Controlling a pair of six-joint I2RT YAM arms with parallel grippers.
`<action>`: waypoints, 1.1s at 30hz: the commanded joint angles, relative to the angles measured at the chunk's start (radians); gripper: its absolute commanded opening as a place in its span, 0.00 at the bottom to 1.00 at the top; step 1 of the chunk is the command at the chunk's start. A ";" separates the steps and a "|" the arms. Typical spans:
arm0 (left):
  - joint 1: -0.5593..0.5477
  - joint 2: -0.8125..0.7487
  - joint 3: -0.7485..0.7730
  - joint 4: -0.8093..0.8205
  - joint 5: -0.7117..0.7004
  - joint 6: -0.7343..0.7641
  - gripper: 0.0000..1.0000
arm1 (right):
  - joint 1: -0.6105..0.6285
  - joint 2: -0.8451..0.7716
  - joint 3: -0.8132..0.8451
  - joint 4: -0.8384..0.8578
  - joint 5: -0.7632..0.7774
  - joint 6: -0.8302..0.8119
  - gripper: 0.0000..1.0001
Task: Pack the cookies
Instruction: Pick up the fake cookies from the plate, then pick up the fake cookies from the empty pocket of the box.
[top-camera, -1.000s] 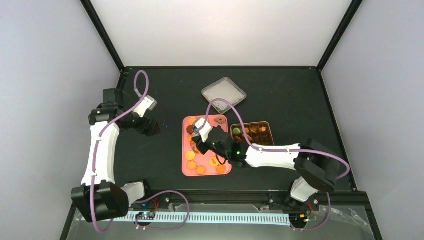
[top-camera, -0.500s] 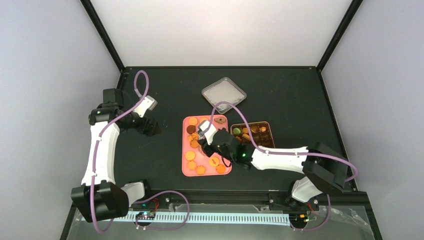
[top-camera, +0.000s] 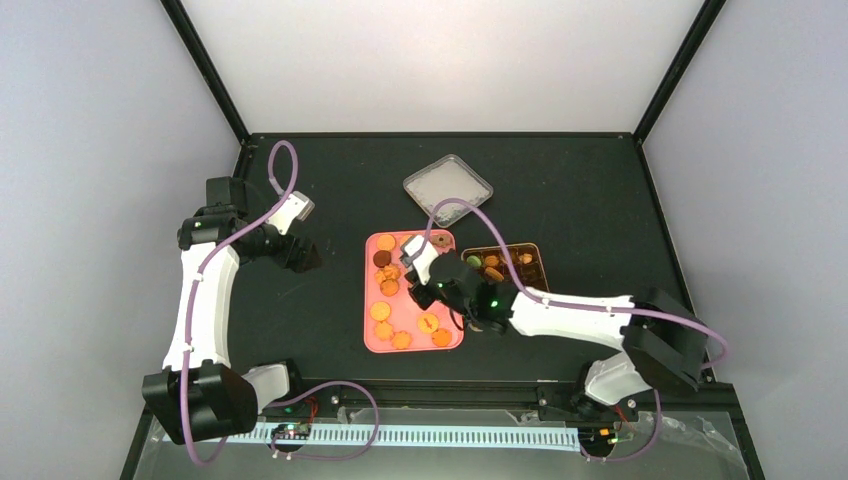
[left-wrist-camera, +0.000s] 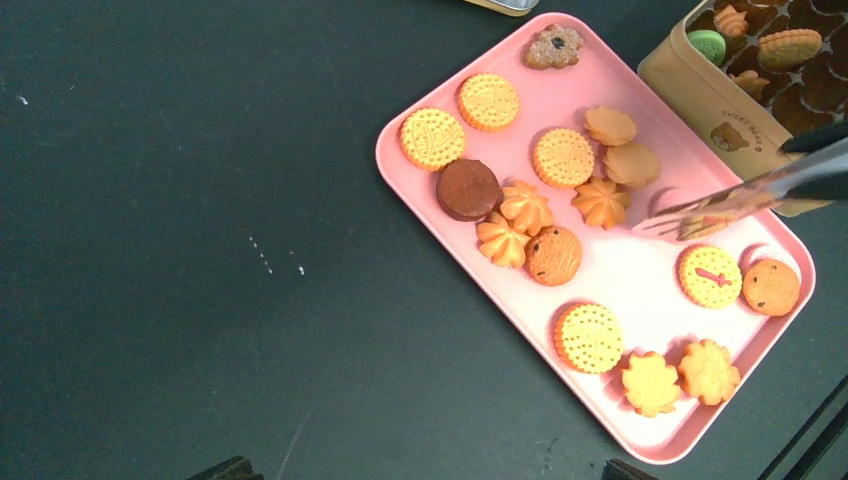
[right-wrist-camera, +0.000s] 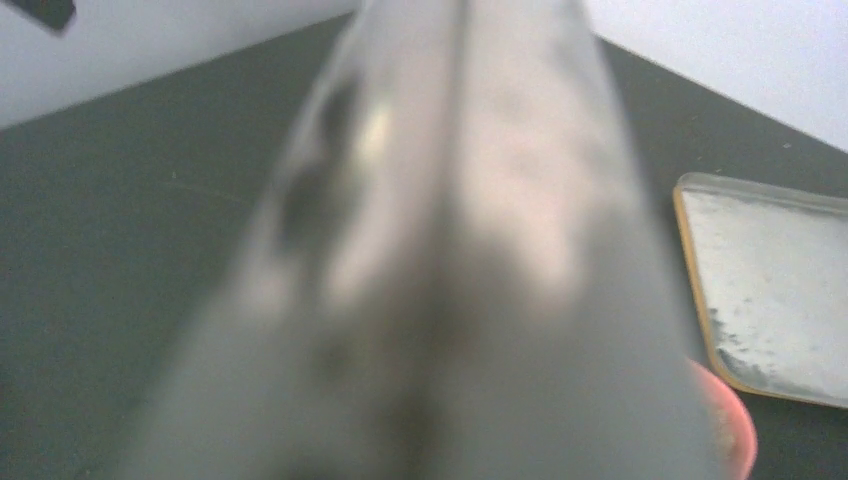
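Note:
Several cookies (left-wrist-camera: 563, 157) lie on a pink tray (left-wrist-camera: 630, 275), mostly orange-golden, one dark brown (left-wrist-camera: 467, 189). More cookies (top-camera: 495, 263) sit in a brown tin (left-wrist-camera: 700, 95) just right of the tray. My right gripper (top-camera: 422, 264) hovers over the tray's back right part, shut on metal tongs (left-wrist-camera: 745, 192). In the right wrist view the blurred tongs (right-wrist-camera: 450, 250) hide the fingers. The tong tips sit close together low over the tray, with a bit of orange between them. My left gripper (top-camera: 300, 255) hangs open over bare table left of the tray, holding nothing.
The tin's lid (top-camera: 448, 185) lies upside down behind the tray, also seen in the right wrist view as a pale lid (right-wrist-camera: 770, 280). Black frame posts and grey walls ring the black table (top-camera: 580, 200).
My right arm has shifted right and back over the tray, and the tongs' arms have squeezed together. The left arm has not moved.

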 joint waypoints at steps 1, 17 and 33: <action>0.010 0.007 0.012 -0.006 0.026 -0.001 0.92 | -0.060 -0.145 0.018 -0.012 -0.035 -0.002 0.01; 0.010 0.020 -0.011 0.002 0.101 0.004 0.92 | -0.576 -0.526 -0.061 -0.261 -0.262 -0.054 0.01; 0.010 0.020 -0.013 0.001 0.083 0.019 0.91 | -0.598 -0.511 -0.102 -0.324 -0.133 -0.055 0.16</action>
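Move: Beneath the right hand lies the pink plate, its middle about 2 cm to the left, 1 cm back and some 15 cm down. The open cookie box it carries to has its middle about 18 cm to the right, level fore and aft and 13 cm lower; the green cookie in it sits 6 cm ahead and 11 cm right, and the silver lid some 21 cm ahead and 6 cm right. From the idle left hand the box is about 41 cm right and 4 cm back. Lifting the tongs off the pink plate, still gripped and squeezed shut on a cookie, the right hand swings in an arch about 21 cm to the right and some 8 cm forward, climbing steeply to roughly 15 cm, then sinking about 9 cm over the far part of the box. The wrist turns some 25 degrees clockwise on the way, and the fingers keep their hold. ##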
